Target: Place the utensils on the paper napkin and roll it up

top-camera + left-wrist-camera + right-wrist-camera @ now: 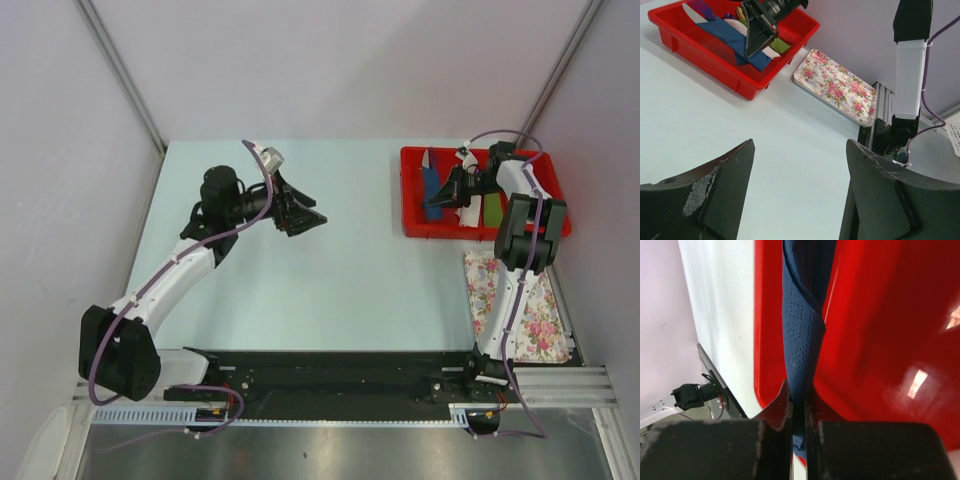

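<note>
The dark blue paper napkin (432, 190) lies in the red bin (408, 226) at the back right. My right gripper (441, 197) reaches into the bin and is shut on a fold of the napkin (802, 330), which runs up between the fingertips of that gripper (799, 390). A pale knife blade (690, 11) and a purple fork (702, 6) poke out at the bin's far end, beside the napkin (727, 32). My left gripper (312, 217) hovers open over the bare middle of the table, with nothing between its fingers (800, 145).
A pink-flowered white tray (530, 320) lies in front of the red bin, near the right arm's base. A green piece (491, 208) and white pieces also sit in the bin. Grey walls close in the table at the back and sides.
</note>
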`<move>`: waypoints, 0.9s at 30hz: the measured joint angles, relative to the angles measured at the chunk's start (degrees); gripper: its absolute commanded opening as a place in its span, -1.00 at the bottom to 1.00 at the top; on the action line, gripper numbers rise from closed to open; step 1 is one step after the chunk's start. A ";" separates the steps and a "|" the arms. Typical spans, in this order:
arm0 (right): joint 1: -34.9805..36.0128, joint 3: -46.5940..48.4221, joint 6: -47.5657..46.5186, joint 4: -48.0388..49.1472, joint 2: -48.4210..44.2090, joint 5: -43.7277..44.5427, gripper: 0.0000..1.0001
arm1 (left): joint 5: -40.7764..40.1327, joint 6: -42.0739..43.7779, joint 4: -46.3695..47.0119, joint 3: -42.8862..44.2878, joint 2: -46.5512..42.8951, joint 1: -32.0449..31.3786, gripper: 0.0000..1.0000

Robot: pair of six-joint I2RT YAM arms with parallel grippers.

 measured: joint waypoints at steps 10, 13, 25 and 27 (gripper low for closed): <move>0.04 6.62 -0.09 -1.73 8.74 -3.82 -1.00 | -0.09 1.11 -3.30 2.25 3.58 0.00 0.99; 0.15 7.78 -0.07 -1.97 10.75 -4.28 -1.00 | -0.31 1.97 -4.50 2.51 4.44 0.00 0.99; 1.46 10.03 0.07 -2.45 14.47 -5.22 -1.00 | -1.11 4.26 -7.54 2.54 5.92 0.07 0.99; 1.57 10.03 0.24 -2.43 14.60 -5.20 -1.00 | -1.11 4.52 -7.87 2.54 6.03 0.11 0.99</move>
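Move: The rolled napkin is held in the right fingers over the red tray; the spot it is going to on the tray floor is some 7 cm below this hand, about 2 cm ahead and 2 cm left. The tray's left wall is roughly 6 cm left and 3 cm ahead. The white roll lies about 11 cm right and 3 cm ahead, the green roll 17 cm right and 2 cm ahead. From the left hand, that spot is roughly 18 cm ahead, 29 cm right and 27 cm below. The blue napkin roll, still pinched in the right fingers, is lowered about 5 cm towards the red tray's floor, easing a couple of centimetres forward and, mostly late on, left towards the left wall, while the wrist levels its fingers slightly. The empty left hand sinks some 4 cm, drifts a little forward and opens fully. ##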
